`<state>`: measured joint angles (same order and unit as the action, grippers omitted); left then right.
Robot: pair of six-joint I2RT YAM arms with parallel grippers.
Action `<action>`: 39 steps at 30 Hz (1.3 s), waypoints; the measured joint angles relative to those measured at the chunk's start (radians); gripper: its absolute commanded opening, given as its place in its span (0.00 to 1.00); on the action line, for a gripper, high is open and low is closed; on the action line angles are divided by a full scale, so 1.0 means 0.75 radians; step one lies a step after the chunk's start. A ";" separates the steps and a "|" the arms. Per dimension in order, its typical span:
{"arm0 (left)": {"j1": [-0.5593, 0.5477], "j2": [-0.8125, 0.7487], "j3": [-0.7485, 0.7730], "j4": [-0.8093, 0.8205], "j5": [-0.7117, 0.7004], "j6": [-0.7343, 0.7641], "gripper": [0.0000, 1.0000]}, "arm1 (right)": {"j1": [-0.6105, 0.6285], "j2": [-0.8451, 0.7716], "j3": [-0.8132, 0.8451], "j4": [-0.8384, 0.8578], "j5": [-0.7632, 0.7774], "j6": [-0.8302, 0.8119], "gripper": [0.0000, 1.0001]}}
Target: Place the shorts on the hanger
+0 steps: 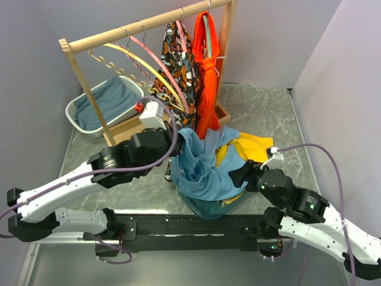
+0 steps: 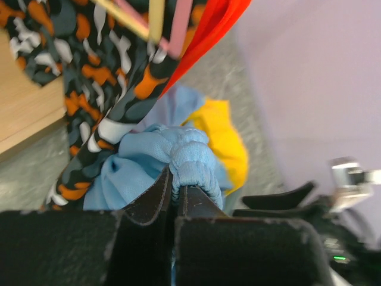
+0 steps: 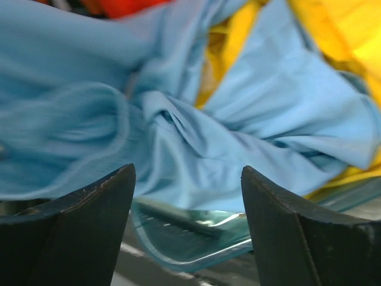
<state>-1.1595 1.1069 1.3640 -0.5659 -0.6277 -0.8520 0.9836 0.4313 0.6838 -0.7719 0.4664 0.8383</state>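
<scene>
The sky-blue shorts [image 1: 199, 170] hang in a bunch over a pile of clothes at the table's middle. My left gripper [image 1: 177, 145] is shut on their gathered waistband [image 2: 190, 158], holding it up close below the rack; in the left wrist view the gripper [image 2: 177, 186] pinches the band. The pink hanger [image 1: 156, 59] hangs on the wooden rod next to a yellow hanger [image 1: 134, 55]; its lower end [image 2: 181, 24] shows just above the shorts. My right gripper [image 1: 235, 176] is open and empty, its jaws [image 3: 187, 173] spread right in front of the shorts' fabric [image 3: 238, 149].
A patterned garment [image 1: 178, 65] and an orange garment [image 1: 207, 89] hang on the rod. A yellow garment [image 1: 250, 149] lies under the shorts in a clear teal bin [image 3: 196, 241]. A white basket [image 1: 80, 119] with a dark teal cloth [image 1: 107, 98] stands at back left.
</scene>
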 measured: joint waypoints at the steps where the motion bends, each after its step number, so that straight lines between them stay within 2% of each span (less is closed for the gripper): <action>1: 0.000 0.020 -0.003 -0.019 0.002 0.002 0.01 | 0.000 -0.017 0.001 0.009 -0.025 0.009 0.80; 4: 0.000 0.043 -0.004 -0.063 0.003 0.004 0.01 | 0.000 -0.058 0.008 0.033 -0.087 0.015 0.80; 8: 0.000 0.035 -0.004 -0.061 0.002 0.004 0.01 | 0.000 -0.012 0.023 0.119 -0.167 0.015 0.75; 11: 0.000 0.035 -0.004 -0.061 0.002 0.003 0.01 | 0.000 0.100 0.023 0.213 -0.227 0.018 0.68; 23: 0.000 0.013 -0.004 -0.063 0.002 0.003 0.01 | 0.060 0.540 0.015 0.512 -0.352 0.085 0.66; 25: 0.000 0.000 -0.008 -0.062 0.002 0.003 0.01 | 0.066 0.579 0.003 0.546 -0.365 0.098 0.57; 26: 0.000 -0.012 -0.014 -0.062 0.002 0.003 0.01 | 0.068 0.599 0.001 0.559 -0.367 0.104 0.44; 27: 0.000 -0.026 -0.021 -0.062 0.002 0.004 0.01 | 0.068 0.615 0.001 0.571 -0.370 0.106 0.20; 29: 0.000 -0.047 -0.026 -0.068 0.001 0.004 0.01 | 0.068 0.642 0.007 0.578 -0.363 0.099 0.03; 30: 0.000 -0.056 -0.026 -0.070 -0.002 0.005 0.01 | 0.068 0.650 0.020 0.557 -0.355 0.098 0.00; 34: 0.000 -0.105 -0.025 -0.116 -0.028 0.013 0.01 | 0.068 0.583 0.155 0.386 -0.253 0.066 0.00; 39: 0.000 -0.184 0.037 -0.218 -0.048 0.035 0.01 | 0.068 0.391 0.579 0.109 -0.048 -0.041 0.00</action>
<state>-1.1595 0.9688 1.3918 -0.7292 -0.6636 -0.8261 1.0344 0.7242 1.1183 -0.6899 0.4301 0.8078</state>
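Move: Hanging some 19 cm below the left hand, and 5 cm back and 5 cm right of it, is the free side of the blue shorts' waistband; the left hand already grips the other side. From the open right hand it lies about 12 cm left, 1 cm ahead and 3 cm lower. The green tray sits roughly 6 cm ahead of the right hand, 5 cm left and 16 cm down; the yellow cloth is about 16 cm ahead, 7 cm right and 14 cm down. Sweeping left about 12 cm with open fingers, rising slightly and then dipping, the right hand reaches the hanging waistband, shuts on its free side and carries it up some 17 cm while swinging back right. The left hand keeps its grip, sinks 2 cm, waits, then draws about 5 cm left and rises again, away from the right hand's pinch spot. ##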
